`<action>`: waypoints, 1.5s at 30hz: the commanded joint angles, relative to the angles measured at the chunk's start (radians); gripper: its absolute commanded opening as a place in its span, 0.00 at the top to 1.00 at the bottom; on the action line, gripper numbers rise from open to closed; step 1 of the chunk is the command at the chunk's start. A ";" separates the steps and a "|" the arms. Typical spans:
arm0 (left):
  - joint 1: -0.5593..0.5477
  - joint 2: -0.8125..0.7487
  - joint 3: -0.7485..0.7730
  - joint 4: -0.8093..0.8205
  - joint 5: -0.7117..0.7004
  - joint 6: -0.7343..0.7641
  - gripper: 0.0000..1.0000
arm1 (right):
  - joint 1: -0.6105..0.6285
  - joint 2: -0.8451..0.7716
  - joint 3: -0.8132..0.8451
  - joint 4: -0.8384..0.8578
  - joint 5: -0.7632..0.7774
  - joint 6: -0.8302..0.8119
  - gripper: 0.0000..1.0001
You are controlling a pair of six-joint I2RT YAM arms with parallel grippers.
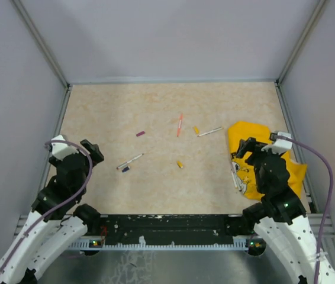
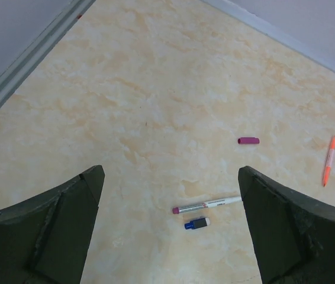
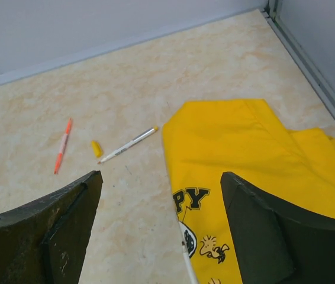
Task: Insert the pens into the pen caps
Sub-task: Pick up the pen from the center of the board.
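Note:
Pens lie scattered on the table: an orange-pink pen point(image 1: 180, 125) point(image 3: 63, 145), a white pen with a yellow end point(image 1: 210, 131) point(image 3: 129, 144), and a white pen with a purple end point(image 1: 130, 161) point(image 2: 206, 205). More pens point(image 1: 237, 177) rest on the yellow cloth's left edge. Among the pen caps, a dark blue cap point(image 2: 196, 223) lies just beside the purple-ended pen. A purple cap point(image 1: 140, 134) point(image 2: 248, 141), a yellow cap point(image 1: 196, 129) point(image 3: 97, 148) and a small orange cap point(image 1: 180, 164) lie apart. My left gripper point(image 2: 170, 177) hovers open near the blue cap. My right gripper point(image 3: 161, 177) hangs open over the cloth's edge.
A crumpled yellow cloth point(image 1: 262, 139) point(image 3: 244, 148) with cartoon print covers the right side of the table. Grey walls and metal rails point(image 1: 61, 124) fence the table on three sides.

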 commanded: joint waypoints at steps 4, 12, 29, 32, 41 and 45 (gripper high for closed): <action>0.149 0.042 0.034 0.019 0.271 0.085 0.00 | -0.005 0.110 0.089 -0.081 -0.091 0.051 0.16; 0.311 0.105 0.043 0.054 0.496 0.159 0.00 | -0.008 0.221 0.135 -0.128 -0.153 0.100 0.13; 0.436 0.272 0.085 0.145 0.822 0.282 0.00 | -0.015 0.393 0.194 -0.243 -0.255 0.147 0.15; 0.439 0.275 0.086 0.159 0.790 0.294 0.00 | -0.017 0.463 0.236 -0.290 -0.289 0.152 0.16; 0.443 0.314 0.087 0.166 0.758 0.316 0.00 | 0.038 0.631 0.261 -0.352 -0.345 0.173 0.16; 0.444 0.317 0.080 0.183 0.783 0.337 0.00 | 0.072 0.697 0.259 -0.338 -0.348 0.179 0.18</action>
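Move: The white pen with the purple end lies about 9 cm ahead and 10 cm right of my left hand; the blue cap is some 4 cm nearer and 2 cm left of it. The black-banded yellow cap lies about 24 cm left and 4 cm ahead of my right hand, with the orange pen about 21 cm beyond it and a white pen by the cloth almost beneath that hand. Everything is some 25 cm below. I bring my right hand down about 12 cm while sweeping it 8 cm left, off the white pen by the cloth and towards the black-banded yellow cap, tipping its fingers some 45 degrees downward. Meanwhile my left hand reaches about 5 cm forward, sinking and easing right towards the purple-ended pen, tipping down and turning some 20 degrees clockwise. Both grippers stay open, touching nothing. ##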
